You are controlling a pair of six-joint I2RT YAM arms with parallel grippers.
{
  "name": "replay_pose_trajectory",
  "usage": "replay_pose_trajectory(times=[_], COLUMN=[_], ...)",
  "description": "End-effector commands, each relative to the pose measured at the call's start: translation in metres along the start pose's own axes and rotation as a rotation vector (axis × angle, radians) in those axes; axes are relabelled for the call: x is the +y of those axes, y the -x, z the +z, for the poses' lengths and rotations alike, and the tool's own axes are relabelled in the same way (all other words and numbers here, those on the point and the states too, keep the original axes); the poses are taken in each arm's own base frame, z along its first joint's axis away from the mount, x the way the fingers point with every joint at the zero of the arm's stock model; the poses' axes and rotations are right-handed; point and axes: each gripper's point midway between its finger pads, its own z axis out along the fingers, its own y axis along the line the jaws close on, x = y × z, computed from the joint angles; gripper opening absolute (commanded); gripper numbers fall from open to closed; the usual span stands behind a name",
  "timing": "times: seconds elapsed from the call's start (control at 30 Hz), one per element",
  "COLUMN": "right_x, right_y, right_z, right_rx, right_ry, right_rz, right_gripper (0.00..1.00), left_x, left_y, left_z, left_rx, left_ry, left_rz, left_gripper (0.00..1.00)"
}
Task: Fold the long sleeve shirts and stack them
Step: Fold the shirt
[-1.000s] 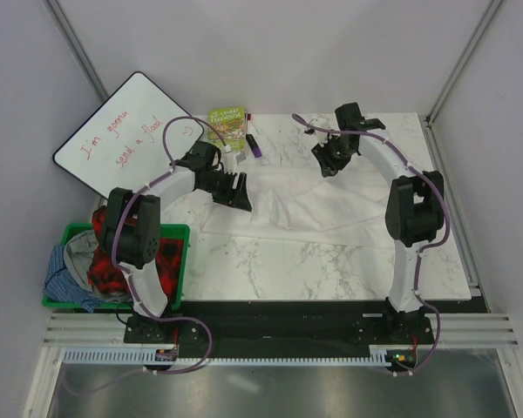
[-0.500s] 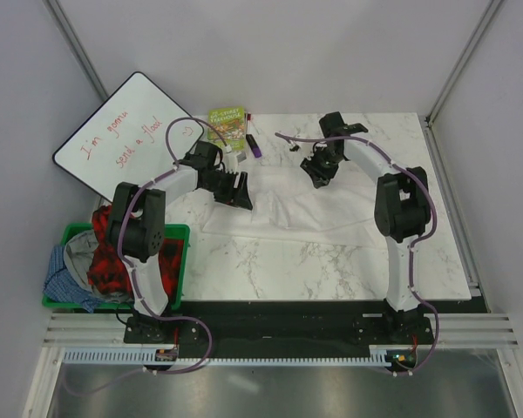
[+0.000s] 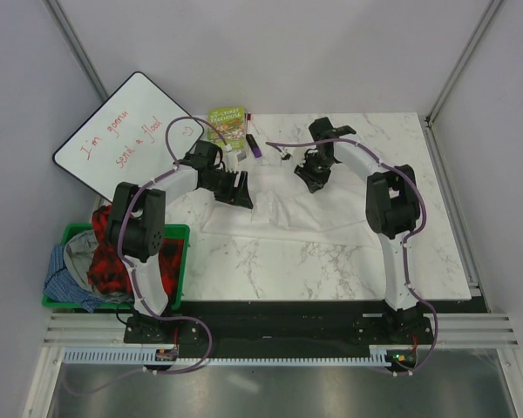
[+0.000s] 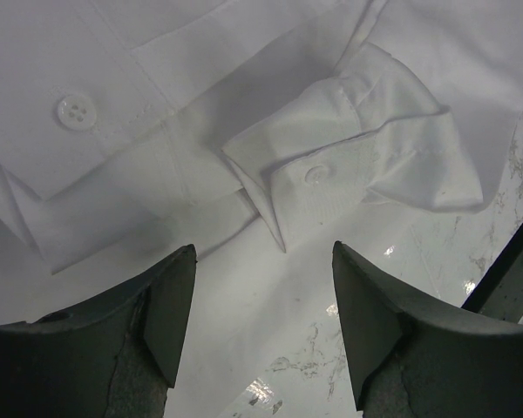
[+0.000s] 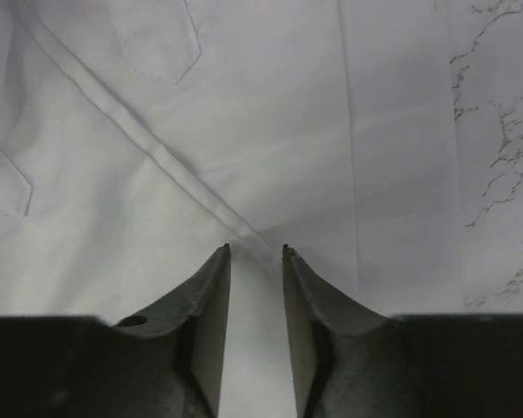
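A white long sleeve shirt (image 3: 305, 209) lies spread flat on the marble table (image 3: 331, 270). My left gripper (image 3: 241, 193) hangs over the shirt's left edge. In the left wrist view it (image 4: 261, 252) stands open, with a buttoned sleeve cuff (image 4: 349, 148) just ahead of the fingertips and nothing between them. My right gripper (image 3: 312, 178) is low over the middle of the shirt. In the right wrist view it (image 5: 255, 250) shows a narrow gap, its tips at a diagonal seam (image 5: 157, 148) of the white cloth (image 5: 270, 104).
A whiteboard (image 3: 126, 131) leans at the far left. A green book (image 3: 227, 122) and a purple marker (image 3: 254, 145) lie at the table's back. A green bin (image 3: 179, 233) with several crumpled clothes sits left of the table.
The right arm has swung left and come down toward the middle of the shirt. The left arm has hardly moved.
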Motion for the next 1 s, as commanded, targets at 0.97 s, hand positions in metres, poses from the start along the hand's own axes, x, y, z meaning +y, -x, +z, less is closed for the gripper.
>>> replay_pose_trajectory(times=[0.97], right_x=[-0.037], right_y=[0.013], right_z=[-0.049], right_rx=[-0.072], right_ry=[-0.101], right_rz=[-0.012], right_gripper=[0.0], left_x=[-0.016], left_y=[-0.007], left_z=[0.006], left_rx=[-0.014], left_ry=[-0.059], left_rz=[-0.008], left_gripper=[0.69])
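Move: Right hand: its half-open fingertips hang just over the shirt, a long slanting seam beneath them; the shirt's far edge lies about 6 cm straight ahead, 1 cm lower. The buttoned cuff is some 8 cm left and 6 cm back, the marker about 13 cm left and 8 cm ahead. From the left hand that part of the far edge is roughly 14 cm right, 9 cm ahead and 2 cm lower. Shut the right gripper fully over the seam, letting it sink only a hair, then carry the closed fingertips forward and to the right by about 3 cm each, rising some 2 cm, towards the shirt's far edge, and stop short of it. Keep the left gripper open beside the cuff, easing it down and slightly back by about 1 cm at the end. ##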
